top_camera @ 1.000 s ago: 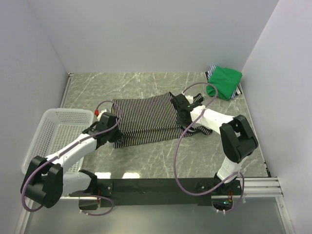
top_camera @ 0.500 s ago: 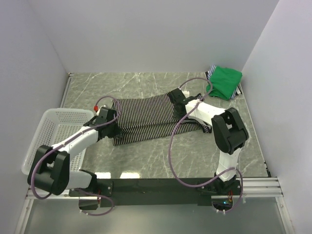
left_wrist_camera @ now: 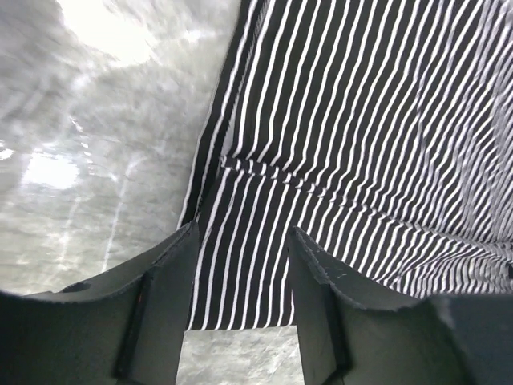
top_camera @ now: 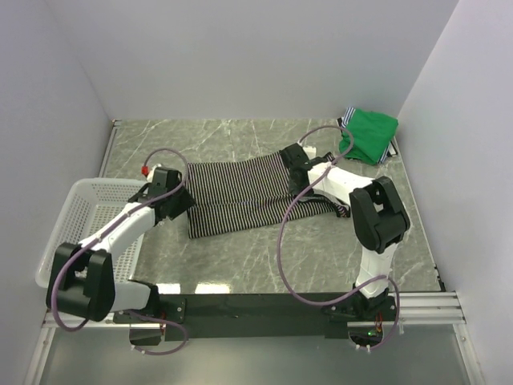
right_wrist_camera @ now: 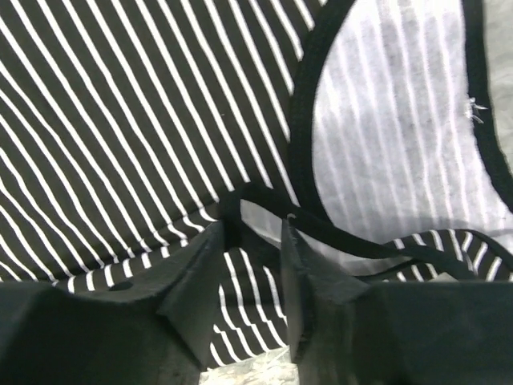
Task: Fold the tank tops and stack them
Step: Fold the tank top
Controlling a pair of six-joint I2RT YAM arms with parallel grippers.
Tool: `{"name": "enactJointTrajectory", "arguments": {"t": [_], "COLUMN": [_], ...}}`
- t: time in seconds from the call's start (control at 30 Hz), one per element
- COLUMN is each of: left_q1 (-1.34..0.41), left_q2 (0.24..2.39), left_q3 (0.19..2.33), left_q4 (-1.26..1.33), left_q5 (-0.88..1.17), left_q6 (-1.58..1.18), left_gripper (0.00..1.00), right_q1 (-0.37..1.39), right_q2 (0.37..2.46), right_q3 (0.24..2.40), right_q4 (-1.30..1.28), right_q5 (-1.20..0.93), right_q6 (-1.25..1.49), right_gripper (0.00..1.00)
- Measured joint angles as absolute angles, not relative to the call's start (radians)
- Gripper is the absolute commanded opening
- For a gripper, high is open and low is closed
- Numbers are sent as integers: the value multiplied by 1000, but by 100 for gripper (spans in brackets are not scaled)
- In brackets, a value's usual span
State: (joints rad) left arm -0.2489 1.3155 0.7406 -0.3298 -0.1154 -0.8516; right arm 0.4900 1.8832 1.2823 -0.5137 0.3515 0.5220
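The striped tank top lies folded in a flat band across the middle of the table. My left gripper hovers over its left end, open; in the left wrist view the fingers straddle the cloth's corner without pinching it. My right gripper is over the right end by the dark-edged straps, also open, its fingers apart above the striped tank top. The green tank top sits folded in the back right corner.
A white mesh basket stands at the left edge beside my left arm. White walls close in the table at the back and on both sides. A bit of striped cloth peeks from under the green top.
Both grippers have gone from shut on the striped top's edges to open, letting go of it. The left gripper has moved back and left; the top now lies flatter.
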Motion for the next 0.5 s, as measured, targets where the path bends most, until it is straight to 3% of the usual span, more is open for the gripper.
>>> {"name": "enactJointTrajectory", "arguments": {"t": [0.2,0.4,0.5], "left_q1": [-240,-314,-419], "left_q2": [1218,1167,1203], "left_q3": [756,750,748], "left_q4": [-371,-344,-320], "left_q5": [-131,-109,-110], "left_q6": [-851,-864,-873], "left_gripper": [44,13,3], "right_q1": [481,480,462], "right_q2": [1825,1656,1546], "right_q3": [1281,1154,1023], "right_q4": [-503,-455,-432], "right_q5": [366,374,381], "right_q6": [511,535,564], "right_gripper": [46,46,45]}}
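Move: The left hand is low over the left end of the striped tank top: its middle lies about 20 cm to the right and 3 cm ahead, its near left corner some 5 cm back and 1 cm left, both 3 cm below. The basket's middle is roughly 26 cm left and 7 cm back. From the right hand, practically at cloth height, the tank top's middle is about 9 cm left and level with it; the shoulder end lies 13 cm right and 5 cm back. Upward first for both: the left hand climbs nearly 5 cm off the left end of the tank top, then swings about 5.5 cm right over the cloth, its half-open fingers closing almost shut on nothing. The right hand comes free by the armhole, rising about 5 cm with fingers half open and tipping up some 10 degrees, then draws back and to the right towards the shoulder end. ##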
